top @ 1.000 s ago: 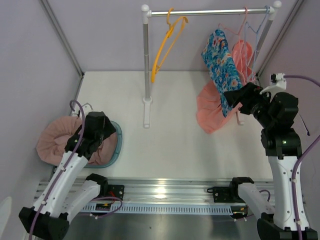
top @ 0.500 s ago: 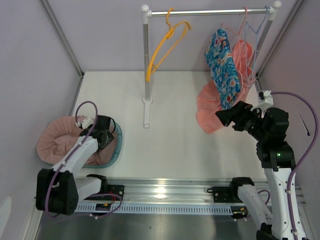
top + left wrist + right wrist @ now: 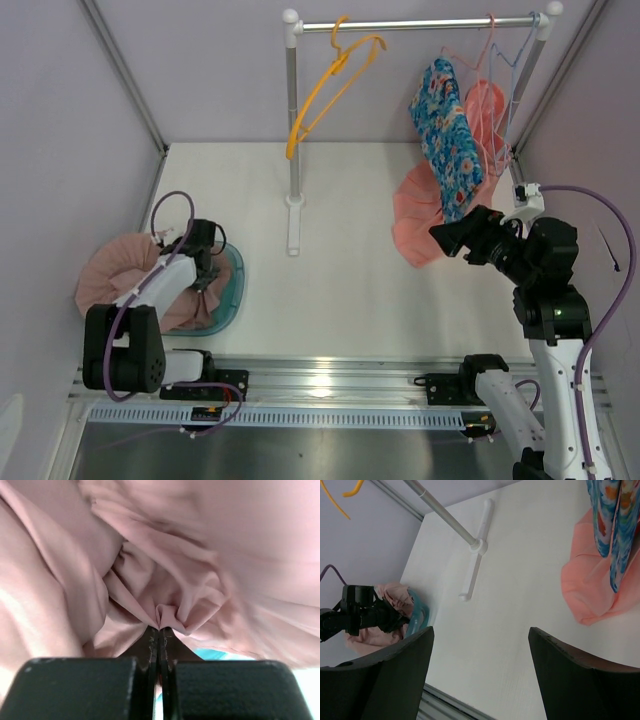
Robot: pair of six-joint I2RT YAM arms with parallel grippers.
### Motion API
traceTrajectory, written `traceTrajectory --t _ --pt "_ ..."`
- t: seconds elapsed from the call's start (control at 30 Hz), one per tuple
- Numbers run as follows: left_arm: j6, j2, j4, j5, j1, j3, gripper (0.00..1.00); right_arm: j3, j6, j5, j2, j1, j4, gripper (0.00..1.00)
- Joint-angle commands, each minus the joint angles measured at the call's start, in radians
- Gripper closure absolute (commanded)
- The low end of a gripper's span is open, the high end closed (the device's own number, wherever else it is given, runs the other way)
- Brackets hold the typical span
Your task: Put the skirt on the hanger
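Observation:
A pink skirt [image 3: 108, 280] lies bunched in and over a teal basket [image 3: 233, 290] at the table's left edge. My left gripper [image 3: 204, 264] reaches down into it and is shut on a fold of the pink fabric [image 3: 167, 615], the jaws pressed together at the pinch. An empty yellow hanger [image 3: 326, 84] hangs tilted on the rail of the rack [image 3: 292, 120]. On the right, my right gripper [image 3: 446, 238] hovers open above the table with nothing between its fingers [image 3: 576, 672]. In its wrist view the skirt [image 3: 372, 636] and the hanger's tip [image 3: 341, 496] also show.
A blue floral garment [image 3: 447, 135] and a coral one [image 3: 414, 222] hang on other hangers at the rail's right end, close to my right gripper. The rack's white foot [image 3: 294, 222] stands mid-table. Lilac-grey walls close in on both sides.
My left gripper has pushed deeper into the basket and shut on the skirt's fabric. The yellow hanger has swung leftward. My right arm dropped lower and then held still, staying open.

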Motion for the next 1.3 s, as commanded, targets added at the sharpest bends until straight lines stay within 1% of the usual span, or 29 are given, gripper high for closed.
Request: traceTrajectory --t 0.0,0.03,0.13,0.2,0.23,0.3,0.33,0.4,0.47,0.5,0.53,0.57,0.6,0.63,0.67,0.83,1.0,1.03,1.07,1.1,1.13,1.17,1.2,1.23,1.27 --pt "0.079 -0.105 -0.039 0.004 0.009 0.123 1.00 0.017 -0.004 -0.030 0.012 0.006 0.028 0.18" --pt "0.091 -0.162 -0.052 0.001 0.009 0.135 1.00 0.020 -0.006 -0.032 0.016 0.008 0.028 0.18" --pt "0.138 -0.268 -0.093 0.002 0.008 0.232 1.00 0.042 -0.004 -0.031 0.035 0.015 0.036 0.18" --pt "0.167 -0.311 -0.117 0.007 0.003 0.267 1.00 0.059 -0.003 -0.026 0.046 0.020 0.040 0.18" --pt "0.179 -0.328 -0.127 0.008 0.002 0.325 1.00 0.065 -0.003 -0.024 0.058 0.028 0.042 0.18" --pt "0.217 -0.368 -0.136 0.023 -0.011 0.364 1.00 0.078 -0.004 -0.018 0.070 0.034 0.046 0.18" --pt "0.231 -0.375 -0.141 0.025 -0.030 0.429 1.00 0.083 -0.006 -0.012 0.082 0.038 0.046 0.18" --pt "0.263 -0.386 -0.154 0.001 -0.067 0.505 1.00 0.092 -0.007 -0.003 0.093 0.052 0.046 0.18" --pt "0.282 -0.377 -0.165 -0.027 -0.147 0.586 1.00 0.106 -0.014 0.014 0.105 0.064 0.046 0.18" --pt "0.294 -0.360 -0.185 -0.082 -0.182 0.649 1.00 0.111 -0.015 0.020 0.110 0.067 0.046 0.18" --pt "0.299 -0.350 -0.199 -0.117 -0.224 0.678 1.00 0.123 -0.018 0.025 0.115 0.071 0.043 0.18" --pt "0.302 -0.339 -0.211 -0.156 -0.312 0.709 1.00 0.129 -0.020 0.032 0.124 0.072 0.043 0.18" --pt "0.309 -0.318 -0.229 -0.194 -0.354 0.786 1.00 0.134 -0.023 0.038 0.130 0.078 0.042 0.18" --pt "0.309 -0.307 -0.237 -0.229 -0.400 0.812 1.00 0.141 -0.024 0.042 0.133 0.078 0.042 0.18" --pt "0.311 -0.297 -0.249 -0.287 -0.470 0.854 1.00 0.151 -0.024 0.049 0.136 0.081 0.040 0.18" --pt "0.357 -0.270 -0.247 -0.381 -0.630 0.994 1.00 0.178 -0.032 0.058 0.165 0.097 0.039 0.19" --pt "0.458 -0.231 -0.222 -0.414 -0.733 1.072 1.00 0.197 -0.043 0.085 0.175 0.107 0.030 0.19" --pt "0.475 -0.222 -0.214 -0.432 -0.792 1.097 1.00 0.198 -0.043 0.091 0.176 0.109 0.029 0.18" --pt "0.496 -0.210 -0.185 -0.450 -0.828 1.100 1.00 0.201 -0.044 0.095 0.178 0.112 0.028 0.18" --pt "0.538 -0.201 -0.174 -0.488 -0.860 1.111 1.00 0.200 -0.044 0.097 0.181 0.110 0.028 0.18" --pt "0.549 -0.190 -0.170 -0.512 -0.924 1.122 1.00 0.206 -0.043 0.104 0.181 0.112 0.026 0.19" --pt "0.564 -0.164 -0.156 -0.544 -0.961 1.140 1.00 0.207 -0.044 0.108 0.182 0.112 0.025 0.19" --pt "0.607 -0.150 -0.141 -0.611 -0.998 1.142 1.00 0.209 -0.043 0.111 0.182 0.114 0.023 0.18" --pt "0.622 -0.138 -0.127 -0.634 -1.068 1.145 1.00 0.214 -0.044 0.117 0.184 0.115 0.023 0.18" --pt "0.638 -0.126 -0.095 -0.648 -1.101 1.148 1.00 0.217 -0.046 0.121 0.185 0.118 0.019 0.18"
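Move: The skirt lies heaped in the basin, its middle about 8 cm to the left of the left hand, which already pinches its edge. The clear middle of the table lies some 30 cm to that hand's right and 2 cm farther out, 3 cm below. The rack's left foot is 20 cm right and 14 cm ahead, and the yellow hanger about 28 cm right, 20 cm ahead and 42 cm up. From the right hand the skirt is roughly 62 cm left, level fore and aft, 30 cm below. The skirt is hauled up out of the basin by the left hand's closed fingers, which keep their pinch and rise about 45 cm; from halfway up they also swing some 19 cm right, towards the middle of the table, while the fingers tip up from pointing down and the wrist turns clockwise. The right hand, open and empty, eases a few centimetres forward and up. ##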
